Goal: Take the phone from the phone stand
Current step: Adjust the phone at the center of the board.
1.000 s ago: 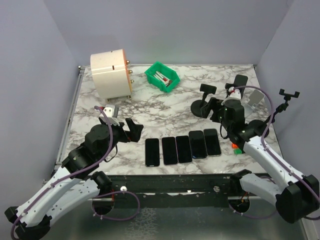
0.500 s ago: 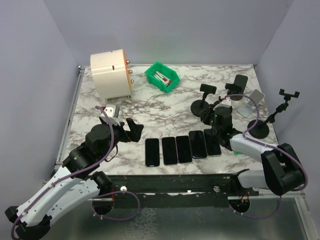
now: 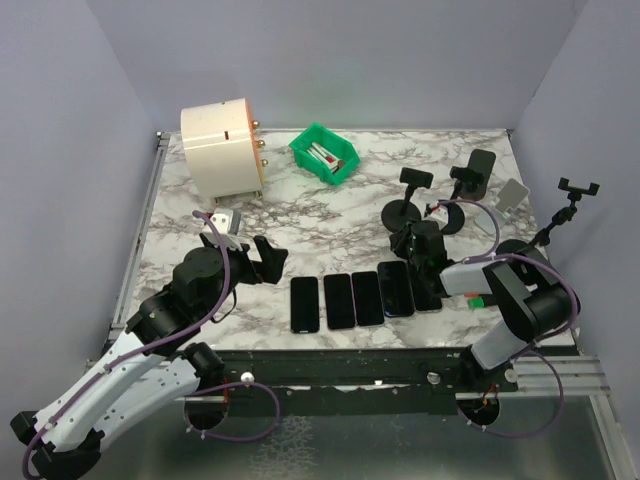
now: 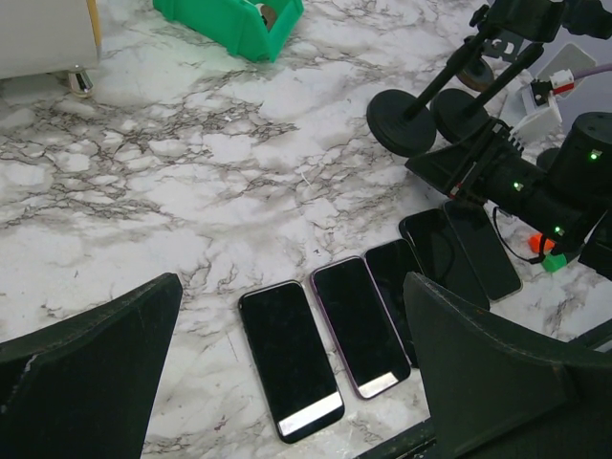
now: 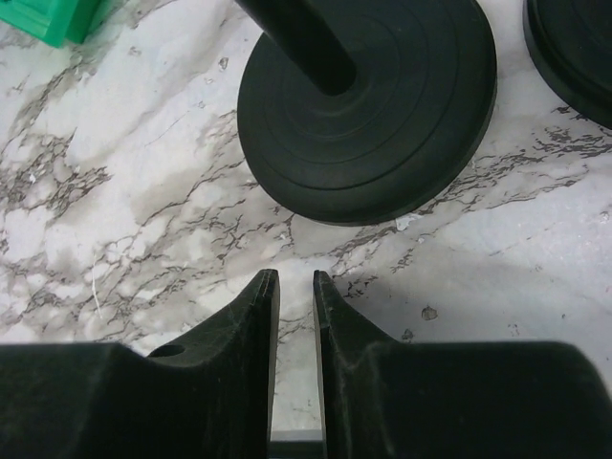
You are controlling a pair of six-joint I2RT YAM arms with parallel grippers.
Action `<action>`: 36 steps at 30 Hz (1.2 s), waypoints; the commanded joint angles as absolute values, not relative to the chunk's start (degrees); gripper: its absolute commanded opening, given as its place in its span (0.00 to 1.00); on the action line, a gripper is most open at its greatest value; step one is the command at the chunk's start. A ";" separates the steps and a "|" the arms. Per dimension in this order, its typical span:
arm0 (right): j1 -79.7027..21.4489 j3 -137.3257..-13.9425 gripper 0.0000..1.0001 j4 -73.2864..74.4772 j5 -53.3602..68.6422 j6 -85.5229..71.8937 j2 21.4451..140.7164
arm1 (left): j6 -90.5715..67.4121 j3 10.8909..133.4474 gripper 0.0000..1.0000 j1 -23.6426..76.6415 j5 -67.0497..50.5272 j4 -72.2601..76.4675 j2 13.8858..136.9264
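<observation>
A dark phone [image 3: 481,167] stands upright in the clamp of a black phone stand [image 3: 455,214] at the back right of the marble table. My right gripper [image 3: 410,243] lies low on the marble in front of a second, empty black stand [image 3: 404,211], away from the phone. Its jaws [image 5: 295,277] are almost together, with only a thin slit of marble between them and nothing held. That stand's round base [image 5: 368,105] sits just beyond the tips. My left gripper [image 3: 250,250] hovers wide open [image 4: 296,363] over the near left, holding nothing.
Several phones [image 3: 367,297] lie flat in a row near the front edge, also in the left wrist view [image 4: 292,359]. A green bin [image 3: 324,153] and a cream cylinder [image 3: 222,148] stand at the back. A third stand [image 3: 520,255] and a white holder [image 3: 512,192] are at the right.
My right arm has folded down and drawn in toward the phone row, and its jaws have closed from wide open to a thin slit. The left arm has not moved.
</observation>
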State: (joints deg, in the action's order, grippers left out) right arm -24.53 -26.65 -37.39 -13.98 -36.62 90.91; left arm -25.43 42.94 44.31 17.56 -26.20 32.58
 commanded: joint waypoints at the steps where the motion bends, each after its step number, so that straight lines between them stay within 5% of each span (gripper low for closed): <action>1: -24.46 -29.40 0.25 -37.91 -18.78 -38.47 93.41 | -24.69 42.12 0.99 44.03 17.22 -25.58 32.88; 9: -24.52 -26.61 0.34 -25.16 -15.35 -36.23 78.61 | -27.32 42.28 0.99 44.00 19.03 -27.65 36.33; 16: -24.44 -27.52 0.76 7.38 -19.36 -42.61 59.08 | -41.51 36.30 0.98 44.02 14.21 -26.38 39.63; 20: -22.74 -28.13 0.90 17.00 -19.49 -45.41 55.57 | -46.11 31.74 0.97 44.03 10.66 -23.53 39.92; 36: -11.34 -18.65 0.93 6.99 -7.57 -45.18 56.07 | -53.38 20.41 0.96 44.03 7.23 -19.20 37.81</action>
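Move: The rightmost phone of the row lies about 10 cm back and 8 cm right of my right hand, some 3 cm lower. The fourth phone is roughly 12 cm straight back, and a phone stand's base is about 7 cm ahead and 2 cm right. From my left hand, the leftmost phone is level with it and about 4 cm right, roughly 22 cm below; the second phone is about 9 cm right of that one. I lift my nearly shut right hand some 8 cm from between the stand and the phones, then swing it back and right and down again over the rightmost phone, about 15 cm off, spreading the fingers almost fully, tipping them downward and turning a little clockwise. Meanwhile I drop my left hand about 14 cm towards the leftmost phone, fingers staying open and tipping down some 25 degrees. ##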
